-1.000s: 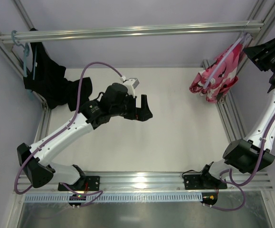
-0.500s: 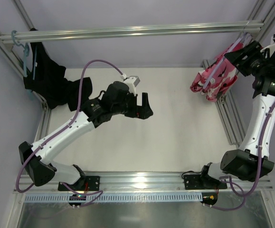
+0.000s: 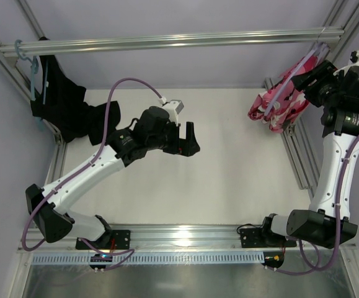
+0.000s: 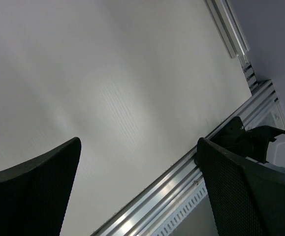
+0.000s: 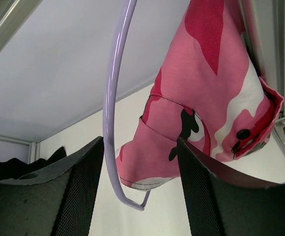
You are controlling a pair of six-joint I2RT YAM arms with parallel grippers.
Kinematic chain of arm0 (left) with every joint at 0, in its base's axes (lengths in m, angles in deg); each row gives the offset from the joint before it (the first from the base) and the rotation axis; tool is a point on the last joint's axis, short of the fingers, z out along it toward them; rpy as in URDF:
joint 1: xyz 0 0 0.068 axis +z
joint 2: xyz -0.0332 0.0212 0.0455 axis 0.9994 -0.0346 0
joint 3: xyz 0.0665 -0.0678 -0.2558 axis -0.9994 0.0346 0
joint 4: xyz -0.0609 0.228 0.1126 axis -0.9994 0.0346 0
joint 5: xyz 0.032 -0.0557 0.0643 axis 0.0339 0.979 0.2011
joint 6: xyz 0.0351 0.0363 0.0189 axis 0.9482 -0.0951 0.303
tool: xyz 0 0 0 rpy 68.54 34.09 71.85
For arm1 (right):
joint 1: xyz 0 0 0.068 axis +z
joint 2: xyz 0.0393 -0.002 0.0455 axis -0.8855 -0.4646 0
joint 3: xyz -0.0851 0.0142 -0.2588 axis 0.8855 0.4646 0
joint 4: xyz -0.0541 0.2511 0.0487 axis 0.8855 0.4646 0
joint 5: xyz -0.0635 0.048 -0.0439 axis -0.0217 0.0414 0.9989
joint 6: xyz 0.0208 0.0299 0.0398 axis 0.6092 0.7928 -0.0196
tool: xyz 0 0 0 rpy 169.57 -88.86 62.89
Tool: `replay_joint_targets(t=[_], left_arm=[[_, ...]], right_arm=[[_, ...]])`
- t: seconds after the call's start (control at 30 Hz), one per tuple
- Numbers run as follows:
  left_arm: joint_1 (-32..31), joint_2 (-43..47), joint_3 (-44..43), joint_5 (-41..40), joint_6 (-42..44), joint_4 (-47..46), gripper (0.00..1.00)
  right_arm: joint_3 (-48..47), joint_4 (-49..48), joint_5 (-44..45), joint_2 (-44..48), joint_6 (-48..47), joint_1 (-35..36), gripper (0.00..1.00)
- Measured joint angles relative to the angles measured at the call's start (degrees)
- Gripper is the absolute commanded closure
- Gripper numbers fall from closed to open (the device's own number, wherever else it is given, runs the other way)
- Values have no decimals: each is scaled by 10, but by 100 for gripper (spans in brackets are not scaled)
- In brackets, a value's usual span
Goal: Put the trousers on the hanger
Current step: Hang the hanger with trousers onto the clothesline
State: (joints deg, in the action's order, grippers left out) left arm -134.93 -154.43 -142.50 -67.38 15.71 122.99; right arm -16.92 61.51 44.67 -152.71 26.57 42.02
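Note:
The pink, crimson, white and black camouflage trousers (image 3: 279, 104) hang draped over the pale lilac hanger (image 3: 286, 85) at the back right, below the overhead rail. In the right wrist view the hanger (image 5: 109, 93) curves down on the left, with the trousers (image 5: 206, 93) bunched to its right. My right gripper (image 3: 304, 76) (image 5: 140, 142) is open just beside them. The hanger's lower bend and the trousers' hem show between its fingers, and nothing is gripped. My left gripper (image 3: 190, 139) (image 4: 138, 143) hovers wide open over the middle of the table, holding nothing.
A plain black garment (image 3: 64, 108) hangs on a teal hanger (image 3: 31, 71) at the back left. An aluminium rail (image 3: 167, 42) spans the back overhead. Frame rails run along the right side (image 3: 298, 158) and the front edge (image 3: 185, 233).
My right arm has swung in from the far right towards the hanger and trousers, and its jaws have widened. The left arm has barely shifted.

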Motion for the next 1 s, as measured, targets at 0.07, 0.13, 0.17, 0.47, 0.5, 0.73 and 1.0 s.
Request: replay_joint_targets(t=[0.07, 0.13, 0.17, 0.47, 0.5, 0.73, 1.0], left_arm=[[0, 0, 0, 0, 1, 0, 0], [0, 0, -4, -9, 7, 9, 0], [0, 0, -11, -21, 12, 20, 0], [8, 105, -69, -136, 38, 78, 0], [8, 131, -69, -142, 43, 79, 0], [8, 285, -32, -163, 51, 78, 0], [8, 426, 92, -175, -5, 80, 0]], right_arm=[[1, 5, 5, 5, -1, 0, 32], [3, 18, 11, 13, -3, 0, 18], [3, 29, 13, 17, -6, 0, 9], [-32, 216, 26, 128, -59, 7, 0], [-27, 226, 20, 150, -63, 9, 0], [56, 259, -18, 338, -68, 66, 0], [177, 263, -60, 445, -55, 94, 0]])
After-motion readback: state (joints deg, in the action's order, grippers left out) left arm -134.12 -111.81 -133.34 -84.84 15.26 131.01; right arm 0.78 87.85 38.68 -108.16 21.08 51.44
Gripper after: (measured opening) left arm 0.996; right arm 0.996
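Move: From the right hand, whose part-open fingers are right beside the purple hanger, the trousers' middle lies about 5 cm ahead, 3 cm left and 13 cm lower. The hanger's middle is some 3 cm ahead, 3 cm left and 4 cm below; the clothesline at its hook is about 7 cm ahead, 2 cm left and 10 cm above. From the empty left hand the trousers lie roughly 16 cm ahead and 29 cm to the right, at about its height. The right hand leaves the hung hanger, opening its fingers from about two-thirds to full and drawing back some 24 cm over the table, bearing left by about 12 cm from partway, turning a little counter-clockwise and sinking slightly at the end. The left hand, empty and wide open, swings about 17 cm left, away from the trousers, arching up and then settling a few centimetres while it draws back and its fingers tip upward by some 20 degrees. ##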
